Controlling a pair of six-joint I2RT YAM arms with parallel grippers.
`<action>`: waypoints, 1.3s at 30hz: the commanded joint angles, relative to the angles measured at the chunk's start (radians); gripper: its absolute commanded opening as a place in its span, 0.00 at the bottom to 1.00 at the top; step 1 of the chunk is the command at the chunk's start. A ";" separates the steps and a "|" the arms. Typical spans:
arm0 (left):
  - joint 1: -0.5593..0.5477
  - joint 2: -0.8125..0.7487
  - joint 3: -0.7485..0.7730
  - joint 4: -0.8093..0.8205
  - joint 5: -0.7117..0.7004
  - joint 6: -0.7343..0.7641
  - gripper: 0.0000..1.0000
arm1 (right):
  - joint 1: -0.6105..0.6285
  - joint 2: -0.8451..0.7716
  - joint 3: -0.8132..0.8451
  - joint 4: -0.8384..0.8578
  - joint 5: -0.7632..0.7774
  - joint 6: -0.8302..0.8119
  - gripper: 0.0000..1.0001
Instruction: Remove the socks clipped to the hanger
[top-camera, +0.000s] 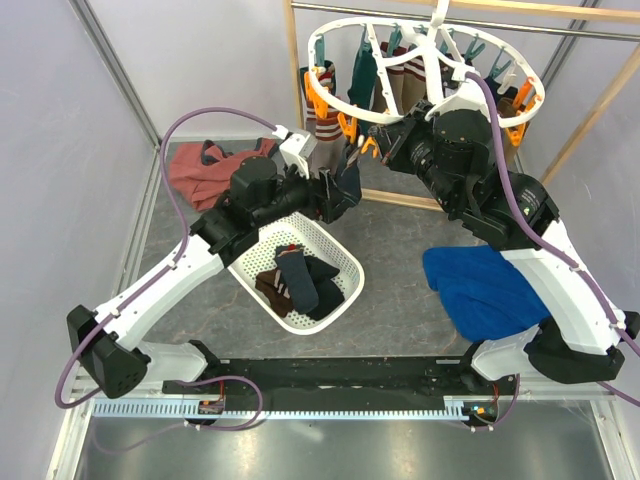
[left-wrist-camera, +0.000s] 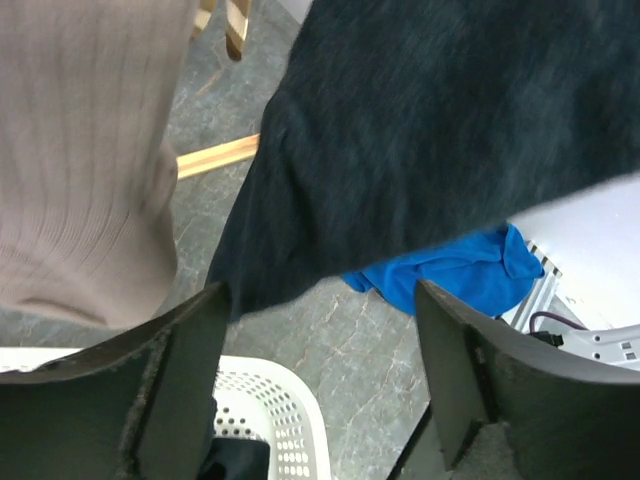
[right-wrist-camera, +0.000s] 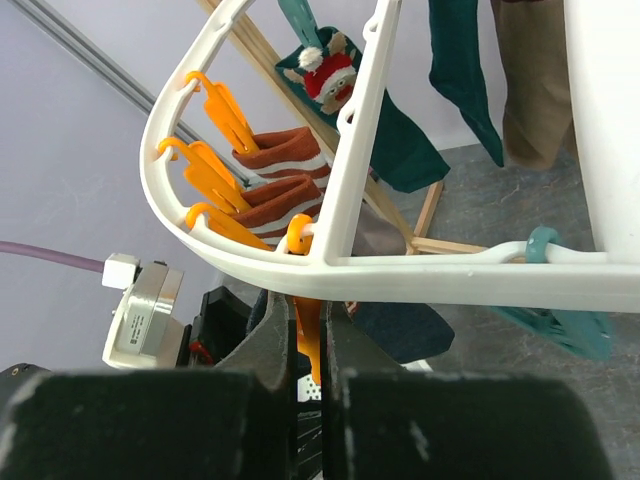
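The white oval hanger (top-camera: 335, 98) hangs at the top, with orange and teal clips holding several socks. In the right wrist view its ring (right-wrist-camera: 420, 270) crosses just above my right gripper (right-wrist-camera: 309, 325), which is shut on an orange clip (right-wrist-camera: 312, 335); brown-cream striped socks (right-wrist-camera: 285, 160) and a teal patterned sock (right-wrist-camera: 395, 145) hang beyond. In the top view the right gripper (top-camera: 368, 148) is at the ring's front left. My left gripper (top-camera: 345, 188) is open just below a hanging navy sock (left-wrist-camera: 430, 130), whose lower edge lies between the fingertips (left-wrist-camera: 205, 320). A grey-brown ribbed sock (left-wrist-camera: 80, 150) hangs beside it.
A white perforated basket (top-camera: 345, 258) with several socks stands under the left gripper; it also shows in the left wrist view (left-wrist-camera: 275, 420). A rust-red garment (top-camera: 200, 165) lies far left, a blue cloth (top-camera: 490, 285) right. The wooden rail frame (top-camera: 400, 197) stands behind.
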 joint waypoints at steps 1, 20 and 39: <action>-0.014 0.019 0.084 0.069 0.004 0.048 0.73 | 0.002 -0.013 -0.006 0.024 -0.040 0.040 0.00; -0.123 -0.041 0.089 0.025 -0.099 -0.019 0.02 | 0.002 -0.060 0.095 -0.168 -0.008 0.031 0.46; -0.166 -0.061 0.120 -0.084 -0.212 0.016 0.02 | 0.020 0.007 0.180 -0.036 -0.088 -0.074 0.52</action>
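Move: The dark sock hangs just off the open left fingers, its middle about 3 cm ahead, 3 cm right and 3 cm up. A grey sock hangs some 10 cm ahead of that hand and 3 cm to its left; the basket lies roughly 9 cm back, 9 cm left and 30 cm below. The right fingers still grip the dark sock's orange clip, with the sock's middle about 3 cm back, 3 cm left and 10 cm down; the next orange clip is about 4 cm ahead and 5 cm left. Bring the left gripper up and a little right onto the dark sock, about 3 cm, and shut it to pinch the cloth, then draw it back some 3 cm, rising slightly. As the left closes, open the right fingers to about half and let go of the orange clip, backing off and slightly right, then rising about 4 cm. ##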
